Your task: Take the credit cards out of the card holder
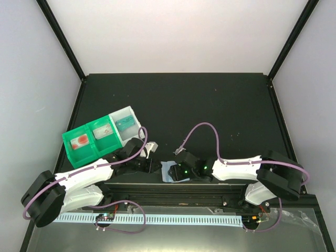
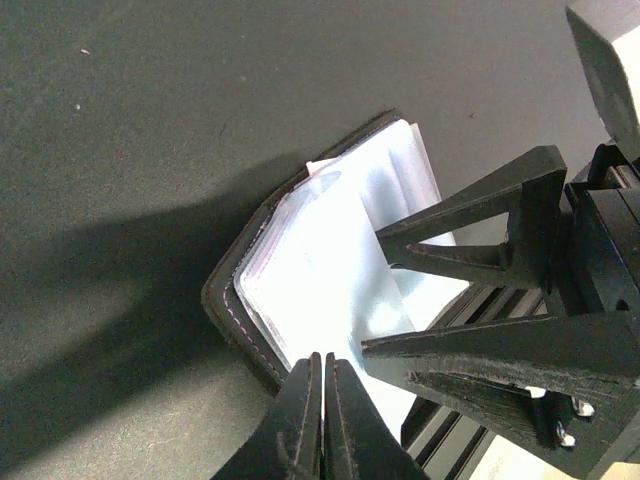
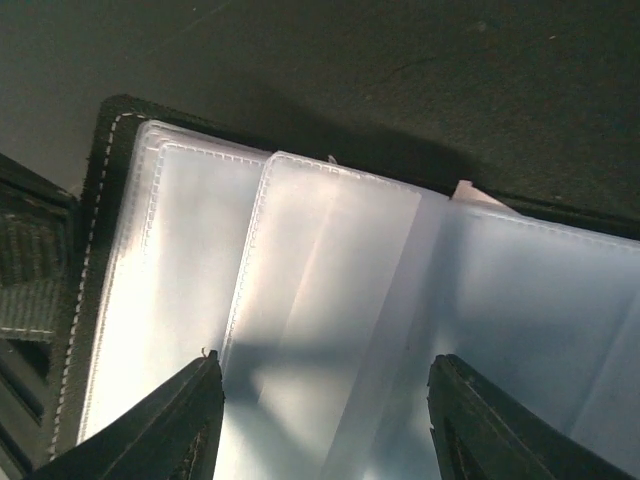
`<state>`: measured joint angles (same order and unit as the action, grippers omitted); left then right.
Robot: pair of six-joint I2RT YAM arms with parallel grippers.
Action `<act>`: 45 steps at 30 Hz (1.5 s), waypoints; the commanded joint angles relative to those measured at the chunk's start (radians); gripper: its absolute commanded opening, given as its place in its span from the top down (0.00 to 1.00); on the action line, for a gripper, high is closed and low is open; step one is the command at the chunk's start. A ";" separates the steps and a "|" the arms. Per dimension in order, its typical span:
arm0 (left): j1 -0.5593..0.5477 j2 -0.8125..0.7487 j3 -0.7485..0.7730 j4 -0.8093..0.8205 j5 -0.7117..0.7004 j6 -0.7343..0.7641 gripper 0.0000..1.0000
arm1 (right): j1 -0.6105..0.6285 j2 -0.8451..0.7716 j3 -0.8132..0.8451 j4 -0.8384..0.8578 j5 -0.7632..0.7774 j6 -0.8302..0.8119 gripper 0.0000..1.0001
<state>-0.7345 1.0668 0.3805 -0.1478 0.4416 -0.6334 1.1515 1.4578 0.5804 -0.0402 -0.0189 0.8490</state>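
Note:
The card holder [image 3: 120, 200] lies open on the black table, with a dark stitched edge and several clear plastic sleeves [image 3: 330, 270] fanned out. In the top view the card holder [image 1: 167, 169] sits between both grippers at the near edge. My left gripper [image 2: 323, 372] is shut, its tips resting on the near edge of the card holder [image 2: 300, 260]; nothing shows between them. My right gripper [image 3: 325, 400] is open, its fingers [image 3: 190, 420] straddling one raised sleeve. The credit cards cannot be made out inside the sleeves; a small pale corner [image 3: 466, 190] pokes out at the far edge.
A green-and-clear compartment tray [image 1: 100, 137] stands to the left behind the left arm, with small items inside. Nothing lies on the table behind the holder. A metal rail [image 1: 173, 190] runs along the near table edge. Black frame posts [image 1: 60, 37] rise at the corners.

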 commanded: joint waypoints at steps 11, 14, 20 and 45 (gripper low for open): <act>0.000 0.003 0.043 0.022 0.009 0.001 0.98 | 0.004 -0.145 0.018 -0.289 0.240 -0.010 0.45; 0.000 0.006 0.040 0.041 0.024 -0.011 0.98 | 0.005 -0.183 0.028 -0.277 0.200 -0.020 0.45; 0.000 0.023 0.045 0.058 0.029 -0.014 0.98 | 0.008 -0.197 0.012 -0.131 0.069 -0.014 0.44; 0.000 -0.024 0.025 -0.001 0.026 -0.013 0.99 | 0.033 -0.220 0.110 -0.291 0.185 -0.108 0.40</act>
<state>-0.7345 1.0809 0.4034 -0.1345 0.4576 -0.6403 1.1786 1.2732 0.6548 -0.2703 0.1066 0.7815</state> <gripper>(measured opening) 0.037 0.597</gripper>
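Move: The card holder lies open on the table. The part-lifted clear sleeve is right under the half-open right fingers, its middle about 2 cm ahead of them and 1 cm below. The left-hand pages lie some 3 cm to that hand's left and 1 cm ahead; the right-hand pages some 4 cm to its right and 1 cm ahead. From the left hand, the sleeve is about 5 cm to the right, 1 cm back and 2 cm lower. Still touching the part-lifted sleeve, the right fingers sweep low to the right about 5 cm, across the spine towards the right-hand pages, rolling slightly. They then come clear of the holder, climb and swing back left over it, ending in a short rise to the right, about 5 cm higher than at first and half open throughout. The shut left fingers stay at the holder's left edge, easing up and right barely 1 cm. ##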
